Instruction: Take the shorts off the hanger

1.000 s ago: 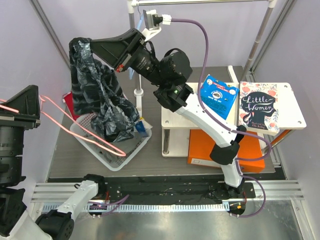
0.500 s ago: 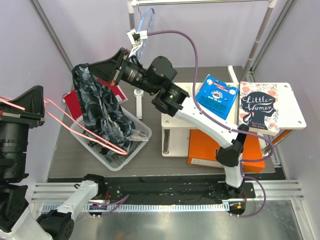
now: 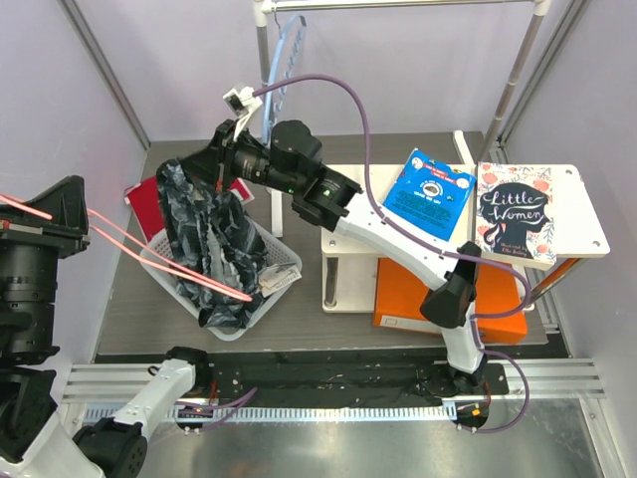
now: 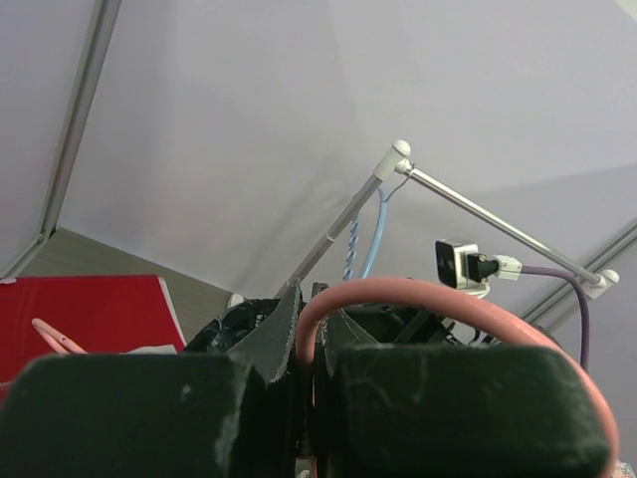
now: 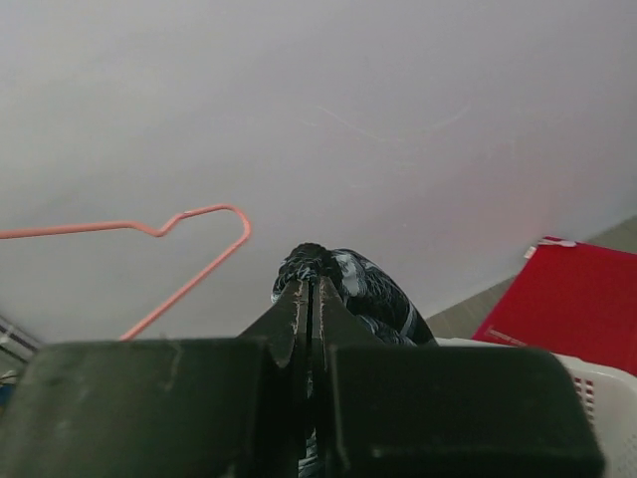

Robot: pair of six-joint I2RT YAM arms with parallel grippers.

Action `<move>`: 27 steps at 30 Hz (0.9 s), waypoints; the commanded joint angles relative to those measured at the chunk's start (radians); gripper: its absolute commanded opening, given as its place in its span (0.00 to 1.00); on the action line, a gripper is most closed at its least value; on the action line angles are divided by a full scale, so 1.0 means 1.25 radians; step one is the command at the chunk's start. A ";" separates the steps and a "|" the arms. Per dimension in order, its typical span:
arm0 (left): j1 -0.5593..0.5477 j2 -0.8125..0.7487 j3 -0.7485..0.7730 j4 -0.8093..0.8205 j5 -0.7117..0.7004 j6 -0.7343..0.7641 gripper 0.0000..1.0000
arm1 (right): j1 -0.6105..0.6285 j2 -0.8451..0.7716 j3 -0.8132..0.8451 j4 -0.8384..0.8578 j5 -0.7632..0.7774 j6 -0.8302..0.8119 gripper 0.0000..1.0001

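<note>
The shorts (image 3: 214, 249), black with a grey-white marbled print, hang from my right gripper (image 3: 184, 167) down into a white basket (image 3: 287, 263). That gripper is shut on their top edge; the cloth (image 5: 358, 284) bulges just past the closed jaws of my right gripper (image 5: 312, 289). My left gripper (image 3: 85, 211) at the left edge is shut on the thin pink hanger (image 3: 242, 295), whose wire (image 4: 311, 334) runs between the closed jaws of my left gripper (image 4: 311, 309). In the top view the hanger's far corner overlaps the lower shorts. The right wrist view shows the hanger's (image 5: 189, 214) shoulder corner apart from the cloth.
A red book (image 3: 147, 199) lies behind the basket. A light-blue hanger (image 3: 286, 40) hangs on the rail at the back. To the right, a white shelf (image 3: 343, 239) carries a blue book (image 3: 430, 191) and a "Little Women" book (image 3: 516, 214), with an orange box (image 3: 398, 299) under it.
My right gripper has swung down with the shorts, lowering them from a high bunch into the basket. The left gripper and hanger shifted only slightly.
</note>
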 commanded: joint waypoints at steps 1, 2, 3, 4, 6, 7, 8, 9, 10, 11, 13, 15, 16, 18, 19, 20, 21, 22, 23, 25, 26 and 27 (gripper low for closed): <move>0.005 0.003 0.011 -0.010 -0.029 0.017 0.00 | -0.048 0.047 0.078 -0.033 -0.001 -0.067 0.01; 0.004 0.003 0.011 -0.012 -0.032 0.016 0.00 | -0.048 0.063 0.105 -0.047 -0.002 -0.085 0.01; 0.004 0.004 0.011 -0.011 -0.034 0.016 0.00 | -0.046 0.077 0.160 -0.058 -0.002 -0.091 0.01; 0.005 0.005 0.011 -0.012 -0.033 0.015 0.00 | -0.046 0.103 0.181 -0.069 -0.004 -0.091 0.01; 0.005 0.009 0.011 -0.010 -0.031 0.015 0.00 | -0.046 0.119 0.210 -0.069 -0.003 -0.089 0.01; 0.004 0.011 0.011 -0.010 -0.030 0.015 0.00 | -0.046 0.124 0.210 -0.069 0.006 -0.089 0.01; 0.005 0.014 0.012 -0.011 -0.030 0.016 0.00 | -0.046 0.124 0.206 -0.072 0.010 -0.090 0.01; 0.005 0.014 0.014 -0.011 -0.030 0.016 0.00 | -0.046 0.122 0.189 -0.075 0.010 -0.095 0.01; 0.004 0.016 0.014 -0.016 -0.031 0.017 0.00 | -0.045 0.117 0.180 -0.090 0.012 -0.095 0.01; 0.005 0.016 0.014 -0.019 -0.034 0.017 0.00 | -0.043 0.112 0.172 -0.102 0.016 -0.100 0.01; 0.005 0.015 0.011 -0.025 -0.040 0.017 0.00 | -0.024 0.102 0.147 -0.144 0.022 -0.127 0.01; 0.005 0.012 0.005 -0.026 -0.045 0.014 0.00 | -0.004 0.076 0.105 -0.171 0.040 -0.160 0.01; 0.004 0.012 0.003 -0.024 -0.045 0.014 0.00 | 0.016 0.064 0.087 -0.188 0.050 -0.186 0.04; 0.005 0.012 -0.003 -0.023 -0.044 0.010 0.00 | 0.023 0.037 0.041 -0.194 0.071 -0.190 0.14; 0.005 0.014 -0.005 -0.022 -0.044 0.010 0.00 | 0.025 0.030 0.031 -0.197 0.078 -0.180 0.25; 0.005 0.014 -0.008 -0.023 -0.042 0.008 0.00 | 0.025 0.025 0.025 -0.200 0.086 -0.176 0.31; 0.006 0.014 -0.011 -0.022 -0.042 0.003 0.00 | 0.025 0.021 0.023 -0.213 0.111 -0.176 0.37; 0.005 0.015 -0.012 -0.022 -0.040 0.000 0.00 | 0.026 0.021 0.027 -0.222 0.124 -0.176 0.48; 0.004 0.016 -0.014 -0.022 -0.037 -0.001 0.00 | 0.026 0.022 0.034 -0.231 0.137 -0.179 0.52; 0.005 0.018 -0.013 -0.022 -0.028 -0.005 0.00 | 0.025 0.022 0.062 -0.256 0.154 -0.180 0.57; 0.005 0.020 -0.012 -0.021 -0.024 -0.005 0.00 | 0.025 0.020 0.069 -0.259 0.154 -0.173 0.59; 0.005 0.021 -0.011 -0.021 -0.022 -0.006 0.00 | 0.026 0.017 0.076 -0.262 0.154 -0.166 0.61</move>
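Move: The right hand holds the bunched top of the black shorts nearly over the white basket: the basket's middle lies about 1 cm ahead, 3 cm left and some 43 cm below. The pink hanger's middle is roughly 16 cm back, 2 cm left and 8 cm above; the red folder is about 18 cm ahead, 11 cm left and 47 cm below. From the left hand, the basket is some 13 cm ahead, 8 cm right and 54 cm below. The right hand keeps its pinch on the shorts as it swings about 6 cm forward while sinking over the basket, then draws back some 5 cm, still going down, about 13 cm lower in all. Its left-pointing fingers dip some 25 degrees and, late in the descent, open past halfway and let go of the cloth. The left hand keeps hold of the pink hanger. ##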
